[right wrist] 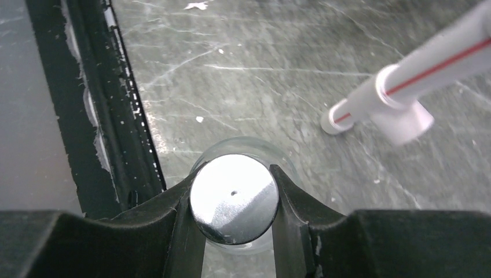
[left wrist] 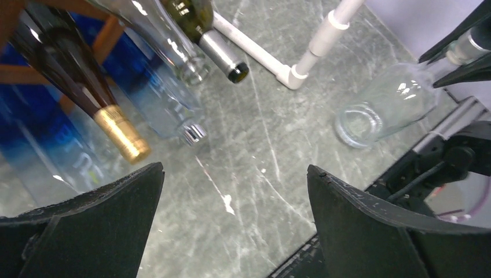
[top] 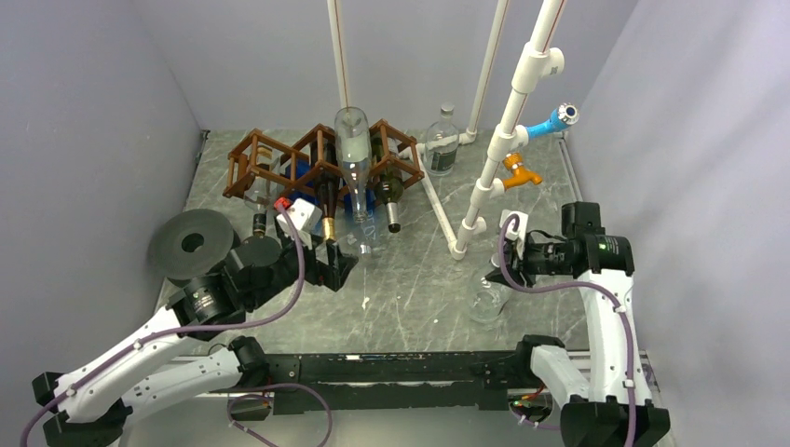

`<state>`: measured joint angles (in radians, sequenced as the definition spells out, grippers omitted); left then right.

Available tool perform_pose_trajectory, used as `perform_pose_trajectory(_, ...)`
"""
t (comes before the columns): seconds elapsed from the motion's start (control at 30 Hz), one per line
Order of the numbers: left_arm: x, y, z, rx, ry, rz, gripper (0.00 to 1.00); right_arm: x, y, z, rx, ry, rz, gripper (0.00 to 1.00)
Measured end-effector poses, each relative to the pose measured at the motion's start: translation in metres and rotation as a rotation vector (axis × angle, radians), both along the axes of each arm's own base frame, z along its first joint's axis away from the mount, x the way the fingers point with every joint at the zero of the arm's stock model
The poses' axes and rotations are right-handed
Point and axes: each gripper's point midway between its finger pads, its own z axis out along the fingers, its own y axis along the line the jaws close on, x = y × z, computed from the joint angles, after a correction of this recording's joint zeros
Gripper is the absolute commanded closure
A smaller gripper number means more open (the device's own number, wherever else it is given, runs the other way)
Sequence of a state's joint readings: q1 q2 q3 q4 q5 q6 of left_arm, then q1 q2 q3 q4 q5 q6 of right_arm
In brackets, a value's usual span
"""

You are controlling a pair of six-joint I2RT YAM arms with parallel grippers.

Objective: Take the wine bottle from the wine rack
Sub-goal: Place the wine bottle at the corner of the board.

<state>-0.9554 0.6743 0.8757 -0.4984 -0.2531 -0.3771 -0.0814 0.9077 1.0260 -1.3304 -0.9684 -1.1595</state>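
The brown wooden wine rack (top: 279, 163) stands at the back left and holds several bottles, necks pointing toward me. Among them are a dark bottle with a gold foil top (left wrist: 118, 130), a clear one (top: 354, 163) and a green one (top: 391, 200). My left gripper (left wrist: 234, 168) is open over bare table just in front of those necks, with nothing between its fingers. A clear glass wine bottle (top: 486, 300) stands off the rack at the front right. My right gripper (right wrist: 233, 172) is shut on its silver cap (right wrist: 234, 198).
A white pipe frame (top: 484, 177) with a blue tap (top: 550, 121) and an orange tap (top: 520, 169) rises at the right. Another clear bottle (top: 442, 144) stands at the back. A black disc (top: 193, 244) lies at the left. The black rail (top: 391, 368) runs along the near edge.
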Motion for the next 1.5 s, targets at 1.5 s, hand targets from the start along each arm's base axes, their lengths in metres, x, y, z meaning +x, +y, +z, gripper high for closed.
perform_pose_trajectory(1.5,0.095,0.073,0.007,0.405,-0.363,0.208,0.00,0.198,-0.195,0.022,0.150,-0.001,-0.923,1.00)
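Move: The right hand already holds the clear bottle by its neck; the far right corner of the board lies about 45 cm ahead of it and 27 to its right, some 27 below. The foot of the upright pipe is 15 ahead and 7 left, the orange tap 16 ahead, 1 right and 7 above. From the left hand, the gold-necked wine bottle lies 21 ahead, 7 left, 15 below; the clear bottle atop the rack 23 ahead, 1 right. The right arm carries the neck-held bottle past the upright pipe on its right side towards the far right corner, first mostly rightward and then as much forward, about 20 cm each way, turning some 50 degrees clockwise with the grip kept. Meanwhile the left hand, fingers wide open and empty, reaches about 10 cm forward, then 7 left overall, towards the gold-necked bottle, its fingers tipping up about 20 degrees. ##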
